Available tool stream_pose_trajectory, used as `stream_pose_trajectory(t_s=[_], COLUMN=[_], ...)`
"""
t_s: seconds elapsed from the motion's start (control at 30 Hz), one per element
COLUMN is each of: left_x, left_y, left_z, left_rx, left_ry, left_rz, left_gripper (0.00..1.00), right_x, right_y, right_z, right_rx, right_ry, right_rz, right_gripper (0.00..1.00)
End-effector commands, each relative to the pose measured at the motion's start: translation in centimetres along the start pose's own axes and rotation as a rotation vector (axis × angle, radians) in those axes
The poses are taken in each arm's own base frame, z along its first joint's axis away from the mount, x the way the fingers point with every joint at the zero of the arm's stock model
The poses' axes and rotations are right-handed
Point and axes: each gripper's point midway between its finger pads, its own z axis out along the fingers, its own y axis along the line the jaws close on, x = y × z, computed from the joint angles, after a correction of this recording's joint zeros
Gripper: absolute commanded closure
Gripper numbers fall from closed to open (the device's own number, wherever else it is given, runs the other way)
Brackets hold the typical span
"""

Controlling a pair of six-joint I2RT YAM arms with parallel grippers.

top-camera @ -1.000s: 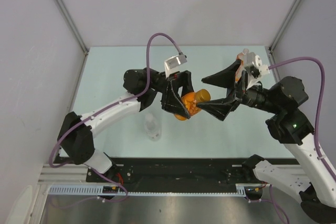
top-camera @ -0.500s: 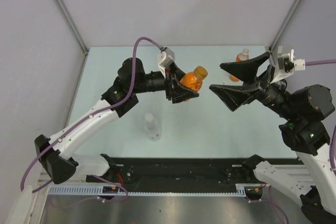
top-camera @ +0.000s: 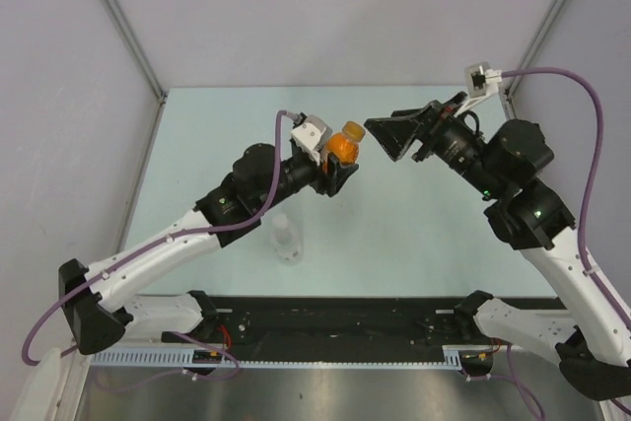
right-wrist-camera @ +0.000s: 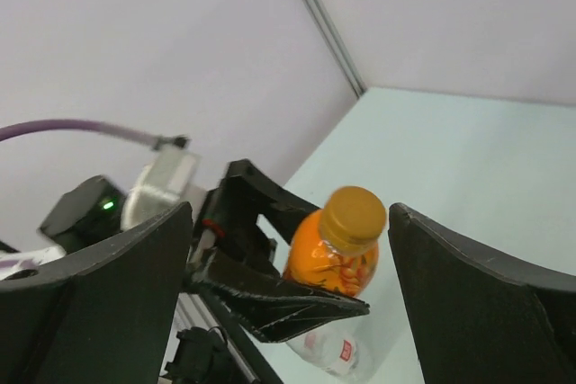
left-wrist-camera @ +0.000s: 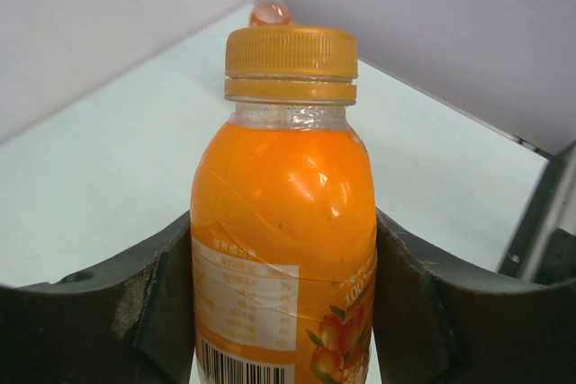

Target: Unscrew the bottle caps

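Note:
My left gripper (top-camera: 335,167) is shut on the taller orange bottle (top-camera: 341,151) and holds it above the table, its orange cap (top-camera: 349,131) pointing at the right arm. In the left wrist view both fingers (left-wrist-camera: 157,299) press the labelled body of this bottle (left-wrist-camera: 283,213), and the cap (left-wrist-camera: 290,62) is still on it. My right gripper (top-camera: 381,139) stands open just off the cap. From the right wrist the cap (right-wrist-camera: 354,213) shows between the wide-apart fingers (right-wrist-camera: 477,294), touching neither. The clear bottle (top-camera: 286,238) stands on the table below.
A small orange bottle (left-wrist-camera: 270,8) with a pale cap stands far back near the corner post. The clear bottle (right-wrist-camera: 328,348) lies under the held one in the right wrist view. Grey walls close in the pale green table (top-camera: 197,145) on three sides.
The left arm has turned the held orange bottle and moved its cap to the left. The right gripper has moved toward the far wall and now faces the cap.

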Motion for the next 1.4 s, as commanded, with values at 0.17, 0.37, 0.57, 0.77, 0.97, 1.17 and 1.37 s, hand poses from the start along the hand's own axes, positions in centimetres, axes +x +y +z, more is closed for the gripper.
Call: stream_pose_trajectory(t_s=[0.17, 0.37, 0.57, 0.77, 0.97, 1.17, 1.37], left_x=[-3.3, -3.7, -4.3, -4.4, -4.3, -4.1, -3.9], left_y=[0.2, 0.6, 1.2, 0.7, 0.4, 0.2, -0.1], left_z=[-1.4, -1.8, -2.1, -1.9, -2.0, -2.0, -2.0], left_rx=[-0.192, -0.242, -0.279, -0.262, -0.253, -0.246, -0.235], left_ry=[-0.197, -0.227, -0.255, -0.263, -0.263, -0.260, -0.259], left_rz=[0.238, 0.257, 0.250, 0.246, 0.248, 0.249, 0.248], left_gripper=[1.00, 1.00, 1.00, 1.00, 1.00, 1.00, 1.00], right_x=[2.1, 3.4, 4.8, 5.4, 5.5, 5.4, 5.6], right_y=[-1.6, -2.0, -2.5, -2.5, -2.6, -2.4, -2.3], right_z=[2.7, 3.2, 3.2, 3.9, 4.4, 5.0, 5.5], right_rx=[0.151, 0.189, 0.235, 0.236, 0.232, 0.215, 0.205], right_ry=[0.012, 0.039, 0.072, 0.084, 0.080, 0.069, 0.071], right_rz=[0.145, 0.168, 0.177, 0.178, 0.173, 0.167, 0.168], right_gripper=[0.11, 0.14, 0.16, 0.18, 0.22, 0.29, 0.34])
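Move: The orange cap of the bottle in the left gripper is about 7 cm ahead of the right gripper, 5 cm to its left and 9 cm below it. From the left gripper it is some 7 cm straight above. The clear bottle stands on the table roughly 14 cm left of the right gripper, 8 cm nearer the base and 40 cm below. The labelled bottle is about 24 cm ahead of it, 25 cm right and 38 cm lower. Bring the right gripper down about 7 cm while reaching left and a little forward to the cap, tipping its fingers down some 15 degrees and closing them to about two-thirds open, one on each side of the cap. With the left gripper, keep hold of the bottle, raise it about 2 cm, tip its fingers up and turn it slightly counter-clockwise. ##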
